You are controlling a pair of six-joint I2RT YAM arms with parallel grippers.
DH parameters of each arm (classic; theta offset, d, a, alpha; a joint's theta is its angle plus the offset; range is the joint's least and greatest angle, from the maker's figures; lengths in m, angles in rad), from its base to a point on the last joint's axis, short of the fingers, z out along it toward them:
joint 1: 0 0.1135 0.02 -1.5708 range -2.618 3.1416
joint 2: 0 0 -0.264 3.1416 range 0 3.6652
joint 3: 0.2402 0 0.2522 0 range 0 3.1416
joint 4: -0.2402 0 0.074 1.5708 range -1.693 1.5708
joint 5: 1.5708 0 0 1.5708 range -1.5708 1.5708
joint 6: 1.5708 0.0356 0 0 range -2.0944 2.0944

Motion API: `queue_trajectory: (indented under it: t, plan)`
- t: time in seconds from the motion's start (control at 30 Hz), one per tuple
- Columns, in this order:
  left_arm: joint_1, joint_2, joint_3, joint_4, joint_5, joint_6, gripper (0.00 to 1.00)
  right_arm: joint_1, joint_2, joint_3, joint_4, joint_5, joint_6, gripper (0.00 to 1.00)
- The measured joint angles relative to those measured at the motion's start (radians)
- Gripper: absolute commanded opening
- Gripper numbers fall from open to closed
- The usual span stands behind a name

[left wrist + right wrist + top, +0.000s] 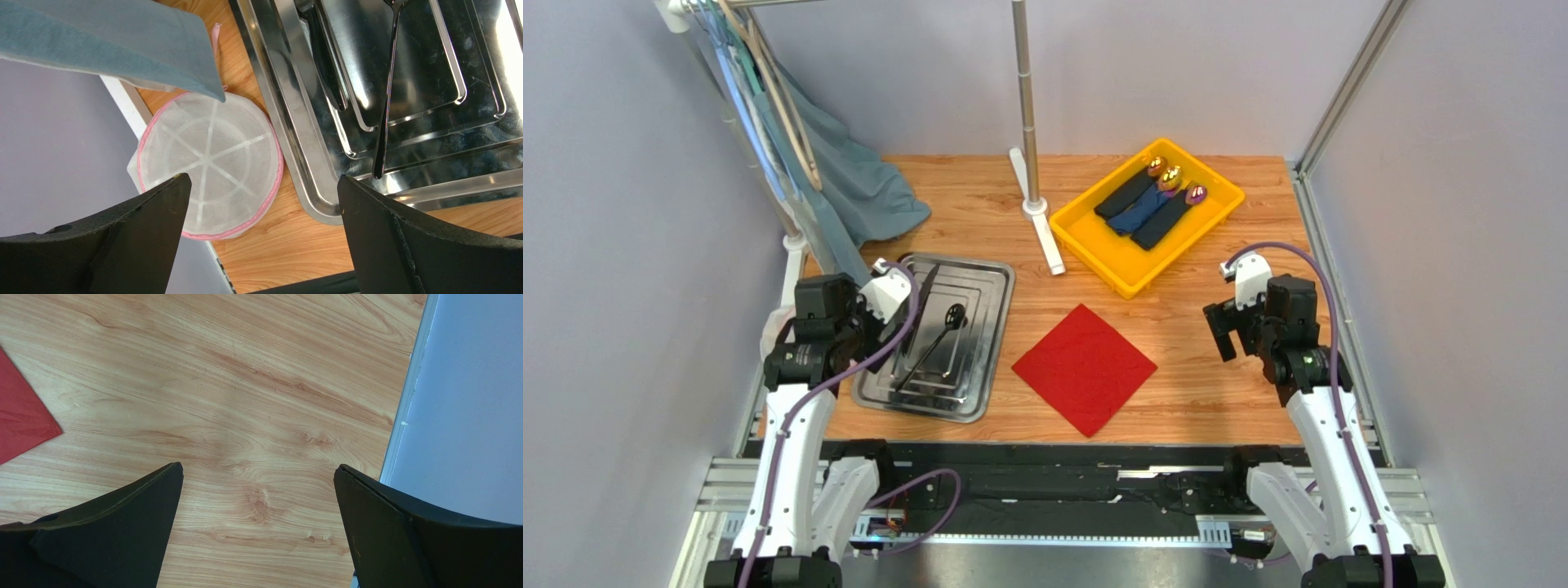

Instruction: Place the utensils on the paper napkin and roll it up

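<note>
The red paper napkin lies flat as a diamond on the wooden table, its corner also in the right wrist view. The dark utensils lie in a steel tray at the left; a slim handle and a knife show in the left wrist view. My left gripper hovers open beside the tray's left edge, holding nothing. To the right of the napkin, my right gripper is open over bare wood.
A yellow bin at the back right holds dark rolled napkins with gold and purple heads. A white pole stand rises at the back centre. Blue cloth hangs at the back left. A white mesh disc lies beside the tray.
</note>
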Motion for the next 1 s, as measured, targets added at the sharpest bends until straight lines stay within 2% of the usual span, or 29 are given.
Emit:
queue_trajectory:
  t: [0.1, 0.33, 0.37, 0.4, 0.47, 0.5, 0.6, 0.8, 0.9, 1.0]
  plan:
    - [-0.031, 0.043, 0.002, -0.002, -0.011, 0.026, 0.99, 0.000, 0.018, 0.008, 0.000, -0.009, 0.003, 1.00]
    - [-0.181, 0.181, 0.020, -0.024, -0.057, 0.074, 0.97, 0.000, 0.084, 0.031, 0.000, -0.024, 0.011, 1.00]
    - [-0.196, 0.204, 0.031, -0.030, -0.062, 0.074, 0.95, 0.000, 0.091, 0.034, 0.000, -0.025, 0.014, 1.00]
    - [-0.207, 0.237, 0.045, -0.034, -0.069, 0.071, 0.89, 0.000, 0.097, 0.038, 0.000, -0.026, 0.016, 1.00]
    - [-0.221, 0.310, 0.090, -0.044, -0.088, 0.057, 0.87, 0.000, 0.111, 0.047, 0.000, -0.037, 0.024, 1.00]
    - [-0.224, 0.367, 0.125, -0.050, -0.097, 0.043, 0.82, 0.000, 0.119, 0.053, 0.000, -0.042, 0.030, 1.00]
    - [-0.224, 0.527, 0.220, -0.055, -0.133, 0.003, 0.74, 0.000, 0.145, 0.070, 0.000, -0.055, 0.038, 1.00]
    - [-0.224, 0.815, 0.329, -0.077, -0.140, -0.083, 0.67, 0.000, 0.167, 0.083, 0.000, -0.058, 0.040, 1.00]
    - [-0.224, 0.898, 0.379, -0.114, -0.121, -0.126, 0.65, 0.000, 0.168, 0.086, 0.000, -0.058, 0.041, 1.00]
    - [-0.224, 0.952, 0.445, -0.134, -0.092, -0.175, 0.58, 0.000, 0.174, 0.090, 0.000, -0.058, 0.043, 1.00]
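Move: The dark knife lying near the tray's left side has its middle about 14 cm ahead of the left hand, 9 cm to its right and 13 cm below. The spoon's middle lies some 5 cm ahead and 10 cm to the right of this hand, and the round mesh cover about 8 cm ahead and 11 cm to its left, both 13 cm down. From the right hand the knife is roughly 13 cm ahead, 53 cm to the left and 12 cm lower. The left hand sinks about 10 cm towards the knife at the left side of the tray, first slanting down and to its right, then pushing forward and down, so that it ends some 7 cm farther out and 5 cm farther right over the knife's near end. On the way its wrist tips from a slant to nearly straight down (some 35 degrees) and its wide-open fingers close by about a third without gripping anything, while the empty right hand drifts about 2 cm forward and slightly left, its fingers wide open over bare table. ##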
